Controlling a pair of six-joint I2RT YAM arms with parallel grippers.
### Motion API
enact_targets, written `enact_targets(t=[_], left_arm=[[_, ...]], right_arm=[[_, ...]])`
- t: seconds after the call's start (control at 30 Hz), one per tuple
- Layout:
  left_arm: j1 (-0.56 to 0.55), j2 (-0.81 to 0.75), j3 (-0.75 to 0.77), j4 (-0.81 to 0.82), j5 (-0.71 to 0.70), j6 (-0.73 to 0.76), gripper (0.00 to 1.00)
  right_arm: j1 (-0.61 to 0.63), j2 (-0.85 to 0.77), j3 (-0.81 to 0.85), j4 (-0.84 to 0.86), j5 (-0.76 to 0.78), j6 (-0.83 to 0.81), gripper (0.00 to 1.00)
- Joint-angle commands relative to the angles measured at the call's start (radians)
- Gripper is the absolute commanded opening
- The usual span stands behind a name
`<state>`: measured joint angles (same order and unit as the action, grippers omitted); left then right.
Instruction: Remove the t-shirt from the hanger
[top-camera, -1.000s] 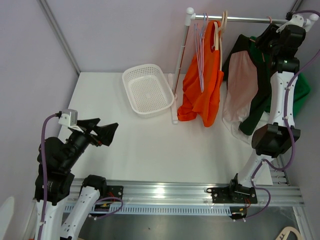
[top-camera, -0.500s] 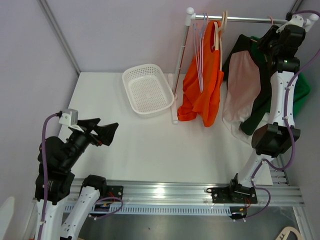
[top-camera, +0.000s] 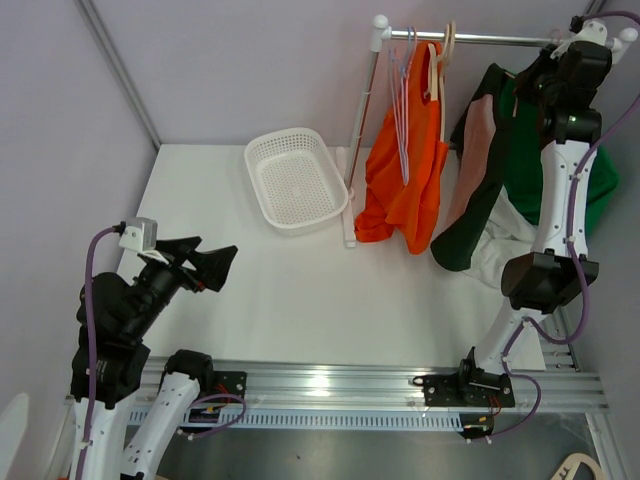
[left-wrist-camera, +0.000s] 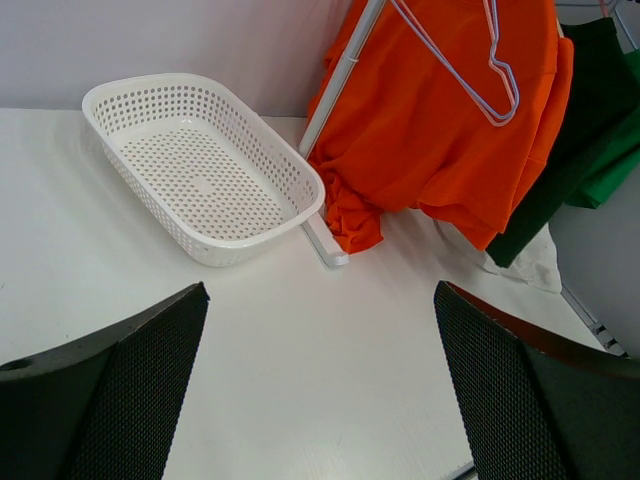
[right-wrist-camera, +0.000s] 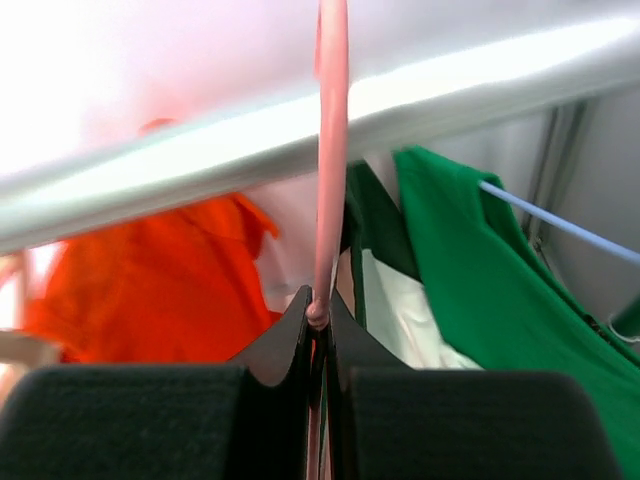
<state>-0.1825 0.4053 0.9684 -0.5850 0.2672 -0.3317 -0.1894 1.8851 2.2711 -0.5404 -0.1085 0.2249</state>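
Note:
A dark green t-shirt with a pale pink inside (top-camera: 478, 170) hangs at the right end of the rack's rail (top-camera: 490, 38) on a pink hanger (right-wrist-camera: 330, 150). My right gripper (top-camera: 545, 62) is up at the rail. In the right wrist view it (right-wrist-camera: 318, 320) is shut on the pink hanger's hook just below the rail (right-wrist-camera: 200, 150). The shirt's lower part (left-wrist-camera: 540, 215) hangs slanted to the left. My left gripper (top-camera: 208, 262) is open and empty above the table's left side, far from the rack; its jaws are wide apart (left-wrist-camera: 320, 380).
An orange t-shirt (top-camera: 405, 170) hangs on a wooden hanger left of the dark one, with empty wire hangers (top-camera: 402, 110) in front of it. A bright green garment (top-camera: 600, 200) hangs behind my right arm. A white basket (top-camera: 296, 180) stands left of the rack's post (top-camera: 362, 140).
The dark green t-shirt has turned and swung to the left, its hem now nearer the orange shirt. My right gripper has risen slightly at the rail. The left arm has not moved.

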Motion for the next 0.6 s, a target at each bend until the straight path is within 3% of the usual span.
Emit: enact_targets(t=[0.0,0.13,0.27,0.37,0.43,0.5,0.57], left_arm=[[0.011,0.009,-0.004,0.031,0.021,0.003,0.99],[0.011,0.010,-0.007,0.045,0.052,0.006,0.99],[0.011,-0.008,-0.025,0.099,0.184,0.000,0.99],[0.011,-0.028,-0.043,0.151,0.252,-0.001,0.99],[0.011,-0.028,-0.054,0.183,0.270,-0.006,1.00],[0.011,-0.016,-0.056,0.203,0.317,-0.009,1.00],[0.009,0.004,-0.053,0.214,0.383,-0.001,0.99]], right_arm=[[0.044,-0.024,0.177,0.010,-0.002,-0.009,0.00],[0.059,-0.035,0.244,0.014,-0.005,-0.007,0.00],[0.071,-0.092,0.219,-0.009,0.013,-0.001,0.00],[0.105,-0.170,0.138,-0.073,0.160,0.040,0.00],[0.155,-0.269,0.056,-0.099,0.367,0.045,0.00],[0.270,-0.399,-0.120,-0.089,0.613,0.044,0.00],[0.359,-0.493,-0.252,-0.064,0.720,0.068,0.00]])
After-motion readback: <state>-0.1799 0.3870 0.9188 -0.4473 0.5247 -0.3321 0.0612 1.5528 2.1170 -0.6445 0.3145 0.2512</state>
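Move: The right fingers already pinch the pink hanger's neck; the t-shirt hangs from it, its middle about 22 cm below, 3 cm back and 3 cm left. The rail crosses roughly 4 cm above and 3 cm ahead. The green garment's middle is some 10 cm to the hand's right, level ahead and 20 cm lower; the orange garment's is 22 cm left, level ahead, 20 cm lower. From the left hand the t-shirt is about 33 cm ahead, 55 cm right, 14 cm lower. Keeping its pinch on the pink hanger's neck, the right hand lifts the hook off the rail, rising about 9 cm while easing left, then draws back quickly, away from the rail, some 11 cm overall, sinking slightly and turning about 10 degrees clockwise. The left hand, open and empty, shifts about 4 cm right and a little back, swinging clockwise. ##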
